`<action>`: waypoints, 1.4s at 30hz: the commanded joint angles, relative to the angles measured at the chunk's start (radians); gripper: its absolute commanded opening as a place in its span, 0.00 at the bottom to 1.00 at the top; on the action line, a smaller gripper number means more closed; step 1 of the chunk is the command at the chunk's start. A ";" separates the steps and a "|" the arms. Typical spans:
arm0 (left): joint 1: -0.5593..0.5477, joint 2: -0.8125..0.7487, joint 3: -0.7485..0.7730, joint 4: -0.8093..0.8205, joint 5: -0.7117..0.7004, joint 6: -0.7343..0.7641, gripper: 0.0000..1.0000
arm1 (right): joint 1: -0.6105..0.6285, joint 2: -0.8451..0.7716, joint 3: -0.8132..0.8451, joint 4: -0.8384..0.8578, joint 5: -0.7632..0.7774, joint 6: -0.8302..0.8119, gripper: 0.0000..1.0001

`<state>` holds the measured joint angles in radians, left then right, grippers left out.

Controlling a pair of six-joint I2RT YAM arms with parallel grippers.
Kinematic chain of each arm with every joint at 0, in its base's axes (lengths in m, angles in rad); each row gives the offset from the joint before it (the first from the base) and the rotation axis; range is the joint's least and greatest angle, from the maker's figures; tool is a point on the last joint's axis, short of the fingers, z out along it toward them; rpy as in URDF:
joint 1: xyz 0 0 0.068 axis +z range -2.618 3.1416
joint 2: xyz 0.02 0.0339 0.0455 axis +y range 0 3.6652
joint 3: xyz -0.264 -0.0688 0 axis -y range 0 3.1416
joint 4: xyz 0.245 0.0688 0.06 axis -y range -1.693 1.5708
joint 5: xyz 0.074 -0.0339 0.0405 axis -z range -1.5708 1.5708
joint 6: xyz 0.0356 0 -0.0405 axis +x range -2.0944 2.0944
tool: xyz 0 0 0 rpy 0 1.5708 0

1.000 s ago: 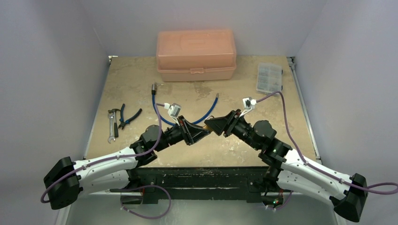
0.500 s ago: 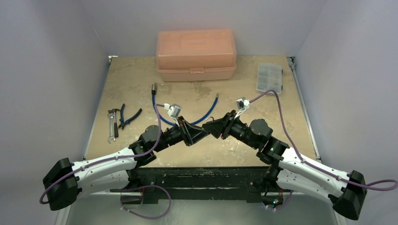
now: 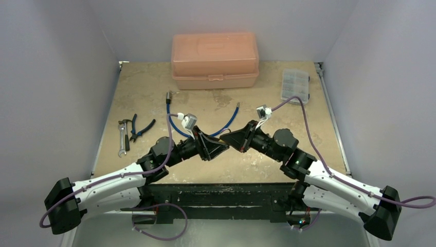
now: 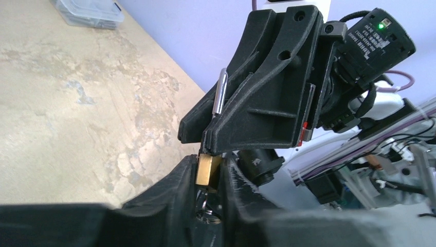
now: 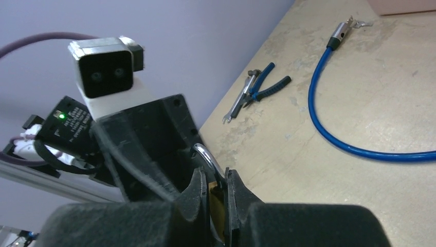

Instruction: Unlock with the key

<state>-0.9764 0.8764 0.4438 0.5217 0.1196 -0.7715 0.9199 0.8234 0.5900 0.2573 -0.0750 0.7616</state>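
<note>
Both grippers meet tip to tip above the middle of the table. A small brass padlock (image 4: 207, 172) sits between the fingertips of my left gripper (image 4: 208, 165), which is opening around its lower part. Deeper between those fingers shines the key (image 4: 211, 212); only its ring and a bit of metal under the lock show. My right gripper (image 5: 218, 179) is shut on the padlock (image 5: 216, 205) from the other end. The silver shackle (image 5: 204, 154) sticks out sideways from its jaws. In the top view the left gripper (image 3: 224, 146) and right gripper (image 3: 230, 139) hide the lock.
A blue cable (image 3: 226, 126) curves on the table just behind the grippers. Pliers (image 3: 138, 128) and a wrench (image 3: 122, 140) lie at the left edge. An orange toolbox (image 3: 215, 60) stands at the back, with a clear parts box (image 3: 295, 85) at the back right.
My right arm has slid slightly left, its fingertips still meeting the left gripper. The left arm has barely moved.
</note>
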 commanded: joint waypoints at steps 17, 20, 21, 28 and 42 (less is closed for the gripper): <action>0.001 -0.248 0.356 -0.891 -0.446 0.307 0.99 | -0.014 0.127 0.072 -0.193 0.214 0.050 0.00; 0.001 -0.276 0.407 -0.994 -0.543 0.376 0.99 | -0.052 0.200 0.081 -0.225 0.181 0.073 0.00; 0.001 -0.283 0.411 -1.020 -0.571 0.400 0.99 | -0.065 0.224 0.082 -0.221 0.158 0.073 0.00; 0.001 -0.293 0.377 -1.111 -0.662 0.464 0.99 | -0.140 0.401 0.094 -0.161 0.046 0.068 0.00; 0.001 -0.334 0.376 -1.145 -0.723 0.448 0.98 | -0.313 0.837 0.239 -0.073 -0.164 -0.093 0.00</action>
<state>-0.9764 0.5766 0.8169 -0.6254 -0.5636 -0.3294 0.6399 1.6276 0.7448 0.1436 -0.1619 0.7448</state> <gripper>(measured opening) 0.982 0.105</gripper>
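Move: The right hand already grips the open padlock. The bare table patch it heads for lies some 11 cm ahead, 2 cm to its right and 27 cm below. The blue cable's near bend is about 14 cm ahead of that hand and 9 cm to its left, at table height. The left fingers are around the key, right at their pads; from that hand the padlock is 2 cm ahead, 1 cm right and 2 cm above, and the pliers are 19 cm ahead, 33 cm left and 24 cm below. The left fingers let go of the key, spreading wide, and that hand backs off leftward roughly 18 cm and a little forward, arcing up and settling again as its fingers swing forward and down. The right hand keeps its pinch on the padlock and carries it down about 25 cm and forward some 11 cm towards the table just short of the blue cable, fingers tipping steeply downward. ##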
